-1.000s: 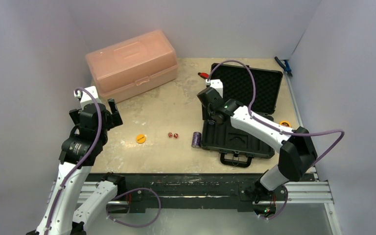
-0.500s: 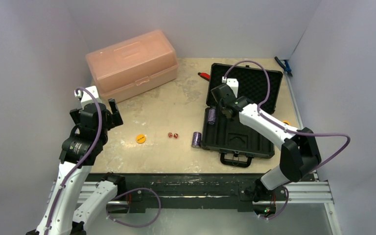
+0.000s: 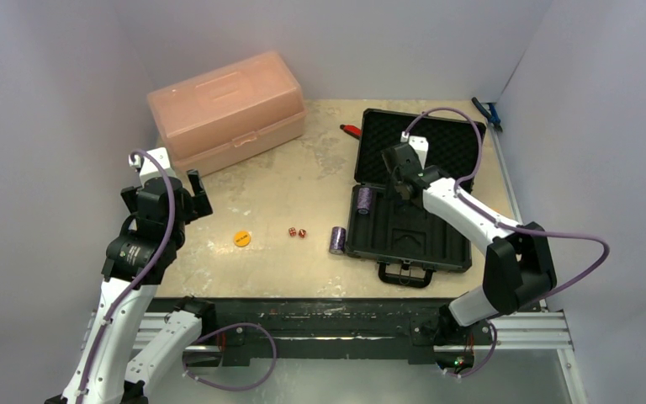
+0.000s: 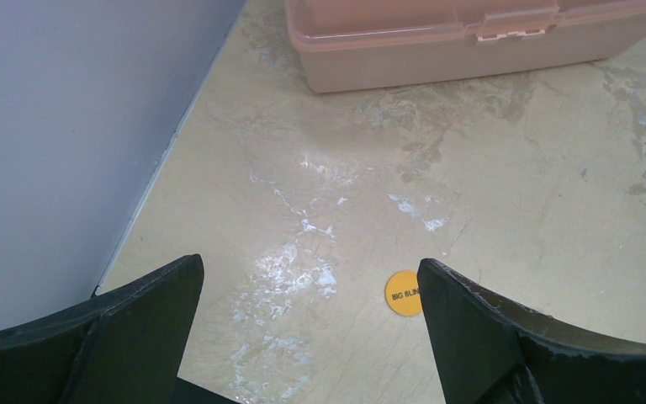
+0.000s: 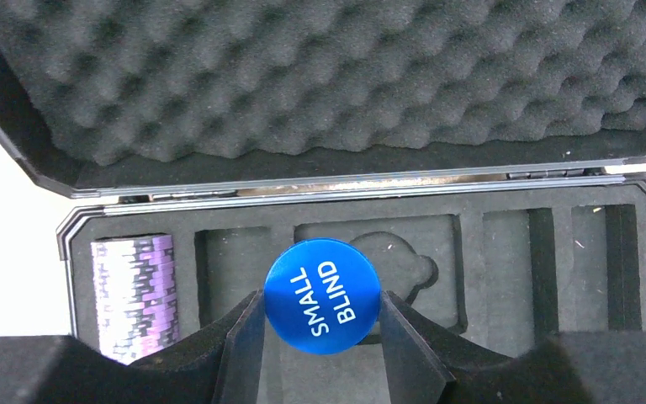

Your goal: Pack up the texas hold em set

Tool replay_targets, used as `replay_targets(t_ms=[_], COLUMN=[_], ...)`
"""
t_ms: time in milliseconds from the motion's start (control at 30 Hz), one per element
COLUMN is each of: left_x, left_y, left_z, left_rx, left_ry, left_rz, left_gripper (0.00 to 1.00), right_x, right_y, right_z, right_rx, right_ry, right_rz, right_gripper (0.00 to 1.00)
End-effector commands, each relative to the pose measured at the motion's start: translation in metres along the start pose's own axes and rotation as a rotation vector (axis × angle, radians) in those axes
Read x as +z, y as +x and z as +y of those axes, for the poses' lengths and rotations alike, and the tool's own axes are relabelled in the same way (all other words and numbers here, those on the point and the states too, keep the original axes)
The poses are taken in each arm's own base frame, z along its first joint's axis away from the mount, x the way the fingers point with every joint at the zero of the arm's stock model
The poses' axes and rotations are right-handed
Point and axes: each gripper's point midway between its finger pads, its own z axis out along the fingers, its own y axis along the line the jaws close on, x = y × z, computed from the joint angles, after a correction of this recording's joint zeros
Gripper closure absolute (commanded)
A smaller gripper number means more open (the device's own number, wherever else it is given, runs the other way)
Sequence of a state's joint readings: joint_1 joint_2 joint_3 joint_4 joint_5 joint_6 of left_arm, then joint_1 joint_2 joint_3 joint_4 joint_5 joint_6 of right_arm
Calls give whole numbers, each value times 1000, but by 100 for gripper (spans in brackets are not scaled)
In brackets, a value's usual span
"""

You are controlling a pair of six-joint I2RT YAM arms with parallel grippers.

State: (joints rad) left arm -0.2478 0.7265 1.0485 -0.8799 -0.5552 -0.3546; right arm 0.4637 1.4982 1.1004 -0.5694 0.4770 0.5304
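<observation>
The black briefcase (image 3: 404,244) lies open at the right, its foam lid (image 5: 320,76) tipped back. One purple chip stack (image 3: 365,200) fills the leftmost slot, also visible as the chip stack (image 5: 135,290) in the right wrist view. A second purple stack (image 3: 336,240) lies on the table by the case's left edge. Two red dice (image 3: 297,232) and the orange disc (image 3: 242,238) sit mid-table. My right gripper (image 5: 322,324) hovers over the case's foam slots, shut on a blue "SMALL BLIND" disc (image 5: 322,295). My left gripper (image 4: 309,265) stands open above the table, the orange disc (image 4: 403,293) beside its right finger.
A translucent pink box (image 3: 227,109) stands shut at the back left, its front also visible as the pink box (image 4: 471,38) in the left wrist view. A red-handled tool (image 3: 349,130) lies behind the case lid's left corner. A blue tool (image 3: 488,114) lies at the back right.
My right arm has swung right and back, from the case's left edge to over its middle, uncovering the chip stack in the left slot. The left arm has not moved.
</observation>
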Motion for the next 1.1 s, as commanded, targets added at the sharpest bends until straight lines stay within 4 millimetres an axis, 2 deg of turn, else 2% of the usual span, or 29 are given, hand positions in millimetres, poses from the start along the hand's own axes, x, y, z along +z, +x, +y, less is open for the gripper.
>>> replay_targets(t_ms=[0,333,633,1067], left_x=[1,-1,1,2], left_y=[-7,-8,-7,-6], left_z=[-1,-1,-3,-4], left_rx=[-10,-14,-10,-6], left_ry=[10,15,22,21], left_rz=[-31,-36,-28,-24], left_gripper=[0,0,0,0], right_x=[-5,2,13,29], right_y=[-11,-6,14,29], right_z=[-1,-14,-27,-30], right_rx=[43,71,121,117], right_ry=[-40,-5,17,27], right_rz=[-31,-7,38,74], right_gripper=[100,100,100,100])
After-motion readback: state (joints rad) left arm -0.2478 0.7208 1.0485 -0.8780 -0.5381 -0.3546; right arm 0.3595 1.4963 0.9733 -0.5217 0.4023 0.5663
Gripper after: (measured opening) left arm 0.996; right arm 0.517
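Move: The right hand holds the blue small blind button above the case; the round hollow in the tray's middle recess lies about 4 cm to its right, roughly level with it fore and aft, and some 6 cm below. The chip stack in the tray is about 8 cm left, 1 cm ahead and 6 cm below; the loose chip stack outside is some 15 cm left, 8 cm back and 7 cm below. From the left hand the hollow lies about 54 cm right, 12 cm ahead and 21 cm lower. Keeping the small blind button pinched, the right hand eases rightwards, away from the chip stack in the tray, then sinks more quickly and draws back a little towards the round hollow in the middle recess, in all about 4 cm down, 3 cm right and a centimetre or two back. Meanwhile the wrist tips some 5 degrees further down and turns about as much clockwise, the fingers keep their hold, and near the end only a slow creep downward is left. ##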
